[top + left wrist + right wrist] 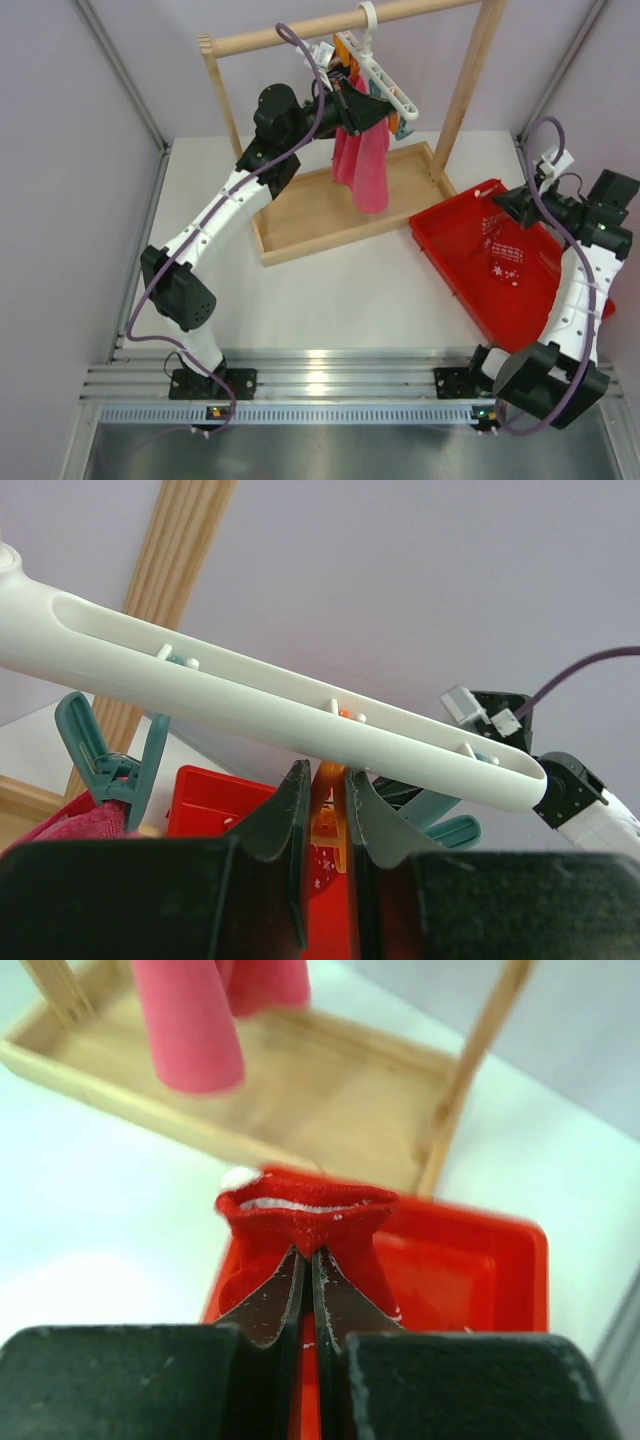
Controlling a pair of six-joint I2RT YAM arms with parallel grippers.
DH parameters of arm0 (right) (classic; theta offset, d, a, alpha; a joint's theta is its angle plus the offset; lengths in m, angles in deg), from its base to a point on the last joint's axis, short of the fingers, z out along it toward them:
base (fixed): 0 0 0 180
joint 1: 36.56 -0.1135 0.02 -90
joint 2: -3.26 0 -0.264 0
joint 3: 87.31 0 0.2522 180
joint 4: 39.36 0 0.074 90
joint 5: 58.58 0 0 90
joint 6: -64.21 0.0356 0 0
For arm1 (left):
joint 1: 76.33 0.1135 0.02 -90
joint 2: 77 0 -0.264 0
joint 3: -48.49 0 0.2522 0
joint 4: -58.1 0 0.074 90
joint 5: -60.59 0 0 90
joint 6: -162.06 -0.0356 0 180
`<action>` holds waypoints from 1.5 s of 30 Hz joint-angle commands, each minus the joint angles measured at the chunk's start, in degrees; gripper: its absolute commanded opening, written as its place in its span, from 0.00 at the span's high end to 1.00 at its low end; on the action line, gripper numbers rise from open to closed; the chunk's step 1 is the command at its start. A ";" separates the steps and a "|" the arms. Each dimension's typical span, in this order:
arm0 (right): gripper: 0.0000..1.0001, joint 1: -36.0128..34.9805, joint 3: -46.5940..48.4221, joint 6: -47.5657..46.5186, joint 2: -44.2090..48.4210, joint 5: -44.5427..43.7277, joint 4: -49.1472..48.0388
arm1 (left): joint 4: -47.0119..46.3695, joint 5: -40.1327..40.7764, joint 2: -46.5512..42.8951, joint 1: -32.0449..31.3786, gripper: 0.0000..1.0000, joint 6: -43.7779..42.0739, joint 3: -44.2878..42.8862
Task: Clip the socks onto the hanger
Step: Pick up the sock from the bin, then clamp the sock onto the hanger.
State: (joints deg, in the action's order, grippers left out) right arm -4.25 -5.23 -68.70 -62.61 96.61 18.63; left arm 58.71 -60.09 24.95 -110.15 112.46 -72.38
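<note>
The white slotted hanger (385, 78) hangs by its hook from the wooden rail and also shows in the left wrist view (300, 705). My left gripper (370, 108) is up at the hanger, shut on an orange clip (330, 800) under the bar, which sits between its fingertips (325, 772). My right gripper (507, 207) is over the red tray (470, 285), shut (307, 1252) on the cuff of a red sock (300, 1218). Red fabric with white print (506, 262) shows in the tray below it; I cannot tell whether it is the same sock or the other one.
A long pink cloth (365, 165) hangs from a teal clip (110, 765) on the hanger, over the wooden base tray (320, 215) of the rail frame (470, 80). Another teal clip (445, 825) hangs near the bar's right end. The red tray stands at the right.
</note>
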 commanded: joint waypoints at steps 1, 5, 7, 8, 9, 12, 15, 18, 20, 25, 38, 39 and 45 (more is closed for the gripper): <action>1.00 -6.20 -1.59 19.00 4.60 7.33 -24.42 | 0.14 0.88 -1.84 1.04 1.00 0.99 0.76; 1.00 -14.37 -6.97 32.27 8.38 4.17 -45.79 | -0.12 0.62 -1.67 0.95 1.00 1.43 1.11; 1.00 -19.47 -4.96 32.72 6.64 2.32 -46.51 | -0.39 0.44 -1.58 1.04 1.00 1.70 0.94; 1.00 -22.27 -4.07 33.07 5.84 1.96 -46.51 | -0.48 0.27 -1.49 1.04 1.00 1.78 1.03; 1.00 -23.43 -3.46 34.29 4.97 0.83 -47.64 | -0.56 0.18 -1.41 0.95 1.00 1.96 0.94; 1.00 -28.09 -3.01 36.49 3.11 -2.76 -51.51 | -0.65 -0.09 -1.05 0.95 1.00 2.75 0.68; 1.00 -33.79 -3.27 39.91 1.71 -7.26 -57.13 | -0.74 -0.08 -0.79 1.04 1.00 3.28 0.76; 1.00 -37.49 -4.59 45.35 0.04 -10.85 -64.15 | -1.00 -0.08 -0.61 0.95 1.00 4.07 0.68; 1.00 -39.77 -5.64 46.60 -0.75 -12.45 -66.98 | -1.09 -0.35 -0.53 1.04 1.00 4.68 0.85; 1.00 -42.77 -5.56 49.33 -3.56 -15.97 -73.14 | -1.88 -0.61 -0.26 0.95 1.00 5.65 1.38; 1.00 -44.62 -4.77 49.77 -5.15 -20.10 -74.81 | -2.06 -0.35 -0.09 1.04 1.00 5.39 1.99; 1.00 -44.53 -4.94 50.03 -5.06 -19.84 -75.25 | -1.97 -0.35 -0.09 0.95 1.00 5.21 1.99; 1.00 -44.62 -5.73 49.42 -3.22 -19.22 -74.64 | -1.62 0.18 -0.09 1.04 1.00 4.60 2.08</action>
State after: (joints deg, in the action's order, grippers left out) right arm -47.76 -11.25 -19.22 -68.31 77.14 -53.02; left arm 56.59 -61.05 24.95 -109.67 116.73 -71.00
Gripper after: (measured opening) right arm 0.009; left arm 0.169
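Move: The orange clip, already held by the left gripper, lies from the right hand and its red sock about 24 cm to the left, 7 cm ahead and 16 cm up; from the left hand it is right in the fingers, some 2 cm down. The teal end clip is about 2 cm nearer the base and 2 cm to the right of the orange clip. The pink sock hangs roughly 30 cm left of the right hand, 11 cm ahead, 5 cm up. The red bin's middle is some 10 cm right of that hand, level with it fore and aft, 25 cm below. Carry the already pinched red sock left about 22 cm and up about 12 cm, away from above the bin towards the orange clip, easing forward some 5 cm in the later part. Swing the right fingers some 20 degrees counter-clockwise and tip them up about as much, their left side rising, and keep them shut. Hold the left gripper still on the orange clip. ##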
